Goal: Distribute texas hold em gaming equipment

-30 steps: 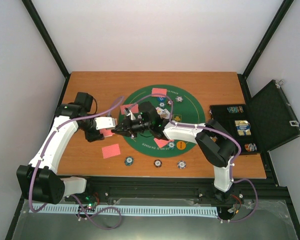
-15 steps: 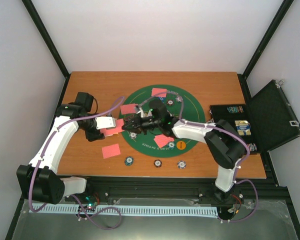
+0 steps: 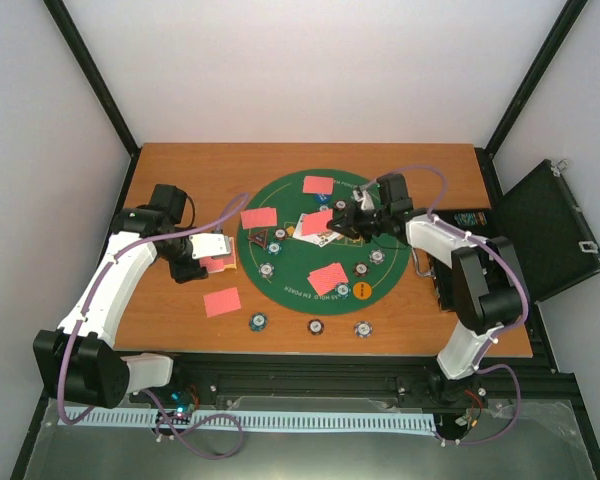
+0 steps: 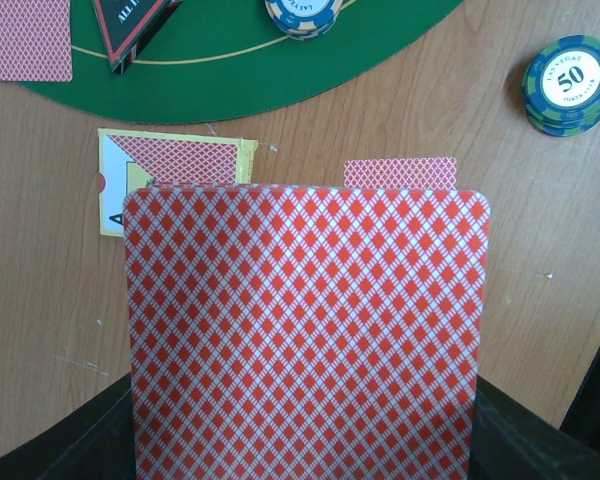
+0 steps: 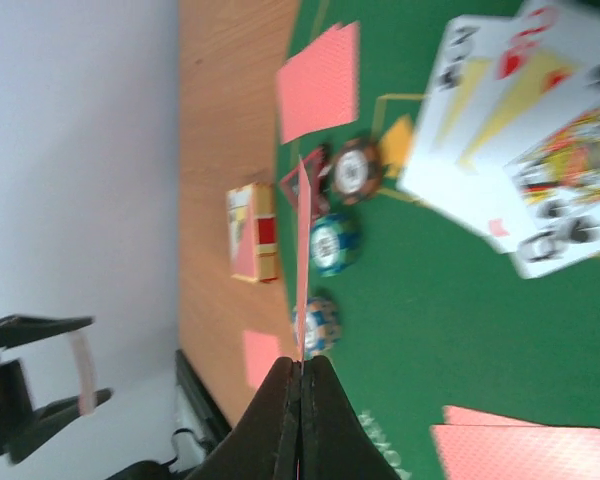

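My left gripper (image 3: 217, 262) hovers over the wood left of the green mat, shut on a stack of red-backed cards (image 4: 305, 330) that hides its fingers. My right gripper (image 5: 302, 375) is shut on a single red-backed card (image 5: 302, 250), seen edge-on and held above the mat's middle (image 3: 318, 222). Face-up cards (image 5: 540, 130) lie under it. Other red-backed cards lie on the mat (image 3: 319, 184), (image 3: 259, 217), (image 3: 328, 278) and on the wood (image 3: 222, 301). Chips (image 3: 268, 270) and a black-red triangular marker (image 4: 135, 25) sit on the mat's left side.
A yellow card box (image 4: 175, 180) lies on the wood under my left gripper. Three chips (image 3: 316, 326) stand in a row along the near edge. An orange button (image 3: 361, 290) sits on the green mat (image 3: 390, 215). The open black case (image 3: 545, 235) stands at the right.
My right gripper closed on one card at the left gripper's stack and carried it right across the mat. The left arm stayed put.
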Robot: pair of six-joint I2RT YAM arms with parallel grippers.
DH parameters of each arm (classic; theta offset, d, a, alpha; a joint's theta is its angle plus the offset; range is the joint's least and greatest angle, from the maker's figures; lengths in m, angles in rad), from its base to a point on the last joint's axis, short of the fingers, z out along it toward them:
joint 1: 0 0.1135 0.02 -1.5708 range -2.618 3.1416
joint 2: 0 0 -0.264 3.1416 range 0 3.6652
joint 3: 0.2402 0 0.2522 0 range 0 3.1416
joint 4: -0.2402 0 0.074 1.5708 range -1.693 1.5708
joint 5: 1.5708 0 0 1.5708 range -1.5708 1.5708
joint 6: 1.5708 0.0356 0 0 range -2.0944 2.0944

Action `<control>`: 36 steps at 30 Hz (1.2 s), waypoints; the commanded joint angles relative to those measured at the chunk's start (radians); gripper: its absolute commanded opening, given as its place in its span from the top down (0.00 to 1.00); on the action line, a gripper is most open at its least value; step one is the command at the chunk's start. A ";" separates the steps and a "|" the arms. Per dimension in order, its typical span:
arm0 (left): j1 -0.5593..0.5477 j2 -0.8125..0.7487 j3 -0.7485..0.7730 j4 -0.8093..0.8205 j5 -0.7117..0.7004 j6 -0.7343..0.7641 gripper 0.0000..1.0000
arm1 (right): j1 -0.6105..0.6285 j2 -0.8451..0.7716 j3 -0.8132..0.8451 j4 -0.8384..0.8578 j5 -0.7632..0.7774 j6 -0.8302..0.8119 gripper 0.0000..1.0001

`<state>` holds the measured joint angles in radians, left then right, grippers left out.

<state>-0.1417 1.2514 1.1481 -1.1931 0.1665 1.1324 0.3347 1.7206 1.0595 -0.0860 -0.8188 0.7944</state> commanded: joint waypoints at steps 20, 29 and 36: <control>0.003 -0.027 0.004 -0.018 -0.001 0.028 0.90 | -0.122 0.261 0.331 -0.532 0.338 -0.386 0.82; 0.003 -0.023 0.012 -0.022 0.012 0.022 0.90 | -0.099 0.124 0.303 -0.491 0.329 -0.328 0.39; 0.003 -0.020 0.021 -0.021 0.036 0.013 0.90 | 0.160 0.009 0.146 -0.140 0.106 -0.060 0.30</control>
<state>-0.1417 1.2449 1.1473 -1.1969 0.1696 1.1385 0.3447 1.7752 1.2831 -0.4660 -0.5587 0.5507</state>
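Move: The right hand, pinching one card, is over the mat. The card's landing spot, the right end of the face-up cards, lies about 5 cm ahead, 3 cm right and 13 cm below. The face-up cards' middle is 6 cm ahead and 4 left. On the mat, the near face-down cards are some 9 cm back and 1 left, the far chip 14 ahead and 3 right. From the left hand, the spot is roughly 16 cm ahead, 31 right and 16 below. Still pinching the single card, the right hand swings down and to its right, about 8 cm each way and 5 cm forward, rolling some 25 degrees so its fingers point more steeply at the mat beside the face-up cards. There the fingers open and let the card go, then the hand lifts about 7 cm and sweeps back leftward. The left hand holds the deck still. ##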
